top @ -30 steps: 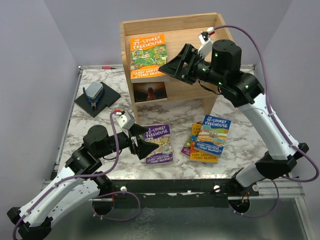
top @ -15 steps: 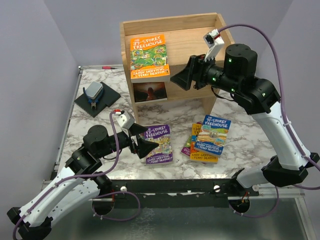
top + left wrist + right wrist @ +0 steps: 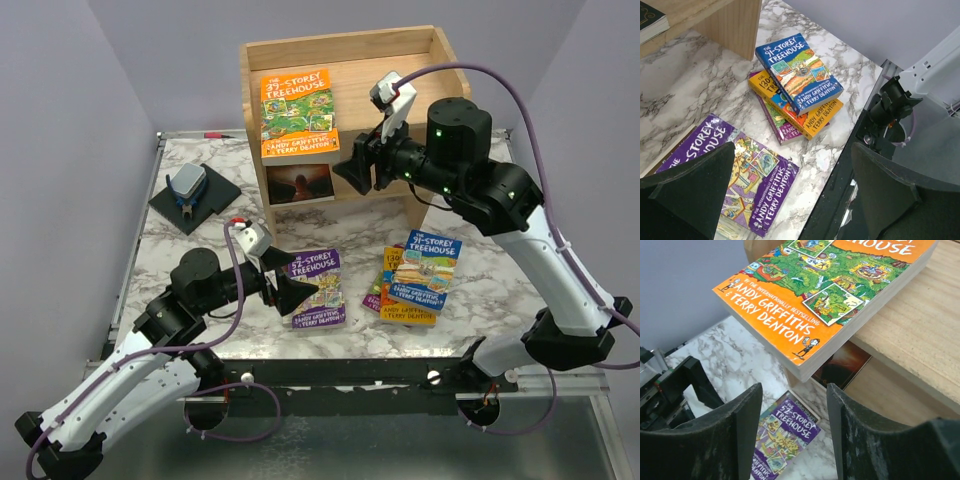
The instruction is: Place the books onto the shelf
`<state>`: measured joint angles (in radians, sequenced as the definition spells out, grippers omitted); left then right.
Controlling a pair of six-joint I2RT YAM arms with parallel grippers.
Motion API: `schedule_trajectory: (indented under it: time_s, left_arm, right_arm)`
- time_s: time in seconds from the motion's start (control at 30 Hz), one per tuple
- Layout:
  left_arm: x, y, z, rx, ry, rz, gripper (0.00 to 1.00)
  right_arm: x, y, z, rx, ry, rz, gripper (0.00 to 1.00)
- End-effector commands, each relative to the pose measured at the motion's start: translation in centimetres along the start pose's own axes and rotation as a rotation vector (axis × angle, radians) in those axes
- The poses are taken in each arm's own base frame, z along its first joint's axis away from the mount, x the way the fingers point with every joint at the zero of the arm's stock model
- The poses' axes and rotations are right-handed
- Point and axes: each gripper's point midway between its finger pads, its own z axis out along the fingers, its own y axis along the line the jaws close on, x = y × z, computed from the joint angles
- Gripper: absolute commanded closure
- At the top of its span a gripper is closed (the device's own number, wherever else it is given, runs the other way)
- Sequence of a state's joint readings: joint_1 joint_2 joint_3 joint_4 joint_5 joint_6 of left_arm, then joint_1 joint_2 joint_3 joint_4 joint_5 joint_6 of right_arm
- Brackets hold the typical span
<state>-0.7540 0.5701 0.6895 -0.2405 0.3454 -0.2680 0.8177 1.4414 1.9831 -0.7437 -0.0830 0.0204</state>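
An orange book (image 3: 296, 112) lies flat on top of the wooden shelf (image 3: 380, 60), its near corner (image 3: 840, 285) hanging over the front edge. A purple book (image 3: 320, 290) lies on the marble table. My left gripper (image 3: 303, 280) hovers wide open over its left edge, holding nothing. In the left wrist view the purple book (image 3: 740, 180) lies partly between the jaws of the left gripper (image 3: 790, 195). To the right is a stack with a blue book (image 3: 425, 265) on top. My right gripper (image 3: 350, 172) hangs open and empty in front of the shelf, just right of the orange book.
A dark-covered book (image 3: 300, 183) sits on the shelf's lower tier. A black pad with a blue-grey tool (image 3: 190, 195) lies at the table's left. The table's black front rail (image 3: 850, 165) runs close beside the purple book.
My right gripper has shifted only a little, and its jaws have narrowed. The orange book stays where it was. The left arm has barely moved.
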Motion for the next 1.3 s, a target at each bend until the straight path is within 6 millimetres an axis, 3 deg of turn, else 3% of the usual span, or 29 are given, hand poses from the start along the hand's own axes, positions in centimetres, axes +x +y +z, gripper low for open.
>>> schedule_trajectory:
  time_s: [0.0,0.53,1.27]
  left_arm:
    - [0.5,0.7,0.0,-0.032,0.019,0.008,0.01]
    - [0.6,0.9,0.0,-0.039,0.024,0.013,0.01]
    - [0.4,0.8,-0.1,-0.038,0.018,0.018,0.01]
  right_arm:
    - [-0.1,-1.8,1.5,0.098,-0.005,-0.086,0.44]
    - [-1.4,-2.3,4.0,0.116,-0.055,-0.096,0.62]
    - [-2.3,-3.3,7.2,0.156,-0.075,-0.131,0.70]
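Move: The 39-storey book lies on the shelf's top board, about level with the right gripper, its middle some 13 cm ahead and 9 cm to the left, the near right corner just beyond the fingertips. The shelf's left side wall runs about 17 cm ahead and 18 cm to the left. The Three Days to See book, one level down, is roughly 9 cm ahead, 10 cm left and 12 cm below. From the left gripper the 39-storey book is about 25 cm ahead, 2 cm right and 18 cm up. Draw the right gripper's half-open fingers together to about half their gap while bringing it roughly 6 cm forward and 3 cm left, dipping a little at first and easing back up. Bring the fingertips against the 39-storey book's near right corner and push it deeper onto the top board, towards the left side wall, letting the wrist turn slightly clockwise. ##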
